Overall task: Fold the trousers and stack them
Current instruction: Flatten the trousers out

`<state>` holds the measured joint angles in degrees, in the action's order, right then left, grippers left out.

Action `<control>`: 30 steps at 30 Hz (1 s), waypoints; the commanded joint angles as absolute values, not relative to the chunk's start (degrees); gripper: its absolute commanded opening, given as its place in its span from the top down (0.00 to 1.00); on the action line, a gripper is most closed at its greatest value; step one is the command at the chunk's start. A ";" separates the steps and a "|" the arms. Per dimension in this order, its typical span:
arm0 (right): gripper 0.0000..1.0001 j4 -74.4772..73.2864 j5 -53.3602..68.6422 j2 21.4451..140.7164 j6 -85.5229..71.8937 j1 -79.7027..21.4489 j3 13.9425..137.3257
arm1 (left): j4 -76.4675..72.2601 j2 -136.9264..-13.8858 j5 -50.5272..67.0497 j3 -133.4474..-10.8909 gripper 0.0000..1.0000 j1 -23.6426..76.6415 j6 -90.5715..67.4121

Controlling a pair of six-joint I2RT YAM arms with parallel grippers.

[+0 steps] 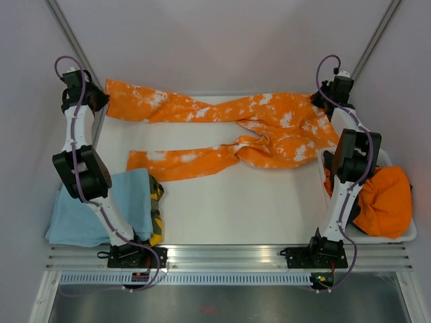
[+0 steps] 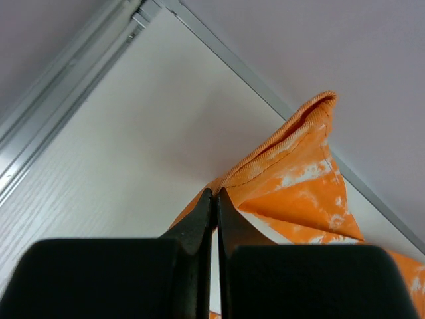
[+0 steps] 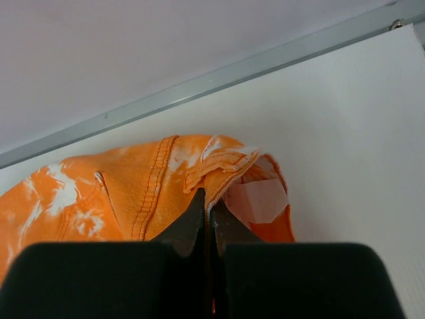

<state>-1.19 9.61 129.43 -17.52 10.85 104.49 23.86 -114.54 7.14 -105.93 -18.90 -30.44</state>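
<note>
The trousers (image 1: 269, 124), bright orange with white blotches, lie stretched across the far half of the table, waist at the right and two legs running left. My left gripper (image 1: 96, 101) is at the far left corner, shut on the hem of the upper leg. In the left wrist view the gripper (image 2: 214, 193) pinches the hem edge of the trousers (image 2: 292, 173). My right gripper (image 1: 322, 101) is at the far right, shut on the waistband. The right wrist view shows that gripper (image 3: 206, 199) clamped on the waistband seam of the trousers (image 3: 133, 193), beside a white label (image 3: 255, 199).
A light blue folded cloth (image 1: 94, 208) lies at the near left with a camouflage garment (image 1: 156, 202) beside it. A white bin (image 1: 404, 235) at the right holds a plain orange garment (image 1: 387, 198). Metal rails (image 3: 199, 86) edge the table against the back wall.
</note>
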 commanded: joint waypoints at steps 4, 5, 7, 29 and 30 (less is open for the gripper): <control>1.00 9.05 14.32 117.43 -19.68 11.78 95.28 | 26.81 -100.58 -9.91 -102.06 0.98 -19.25 -29.54; 1.00 8.97 14.94 117.16 -19.95 11.95 94.93 | 26.46 -99.07 -10.71 -101.26 0.98 -19.25 -29.18; 1.00 8.96 16.43 116.28 -20.30 12.39 94.14 | 26.10 -95.04 -12.21 -99.59 0.98 -19.25 -29.70; 1.00 7.21 21.87 117.94 -19.60 13.10 95.62 | 35.27 -101.51 -11.63 -91.06 0.18 -19.16 -44.85; 1.00 7.21 22.49 118.21 -19.69 13.10 95.71 | 34.55 -101.34 -8.03 -90.45 0.14 -19.25 -40.73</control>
<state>6.33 18.15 116.95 -20.82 12.62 92.58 41.08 -103.55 -17.04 -89.60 -19.05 -51.07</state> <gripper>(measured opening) 0.019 0.809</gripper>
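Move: About 14 cm back, 7 cm to the left and 20 cm below the left hand, which holds the hem of the far trouser leg, is the bare table spot for that hem. The near leg's hem lies some 24 cm back and 5 cm right of that hand, and the blue cloth pile about 41 cm straight back. From the right hand, gripping the waistband, the trousers' body lies roughly 20 cm back, 6 cm left and 11 cm below. Swinging the far leg back and up, the left hand travels some 13 cm each way, then sinks about 20 cm over the table by the left rail, turning over 30 degrees counter-clockwise, tipping down and opening wide to let the hem go. The right hand keeps its pinch on the waistband, rising 7 cm and easing slightly back. ##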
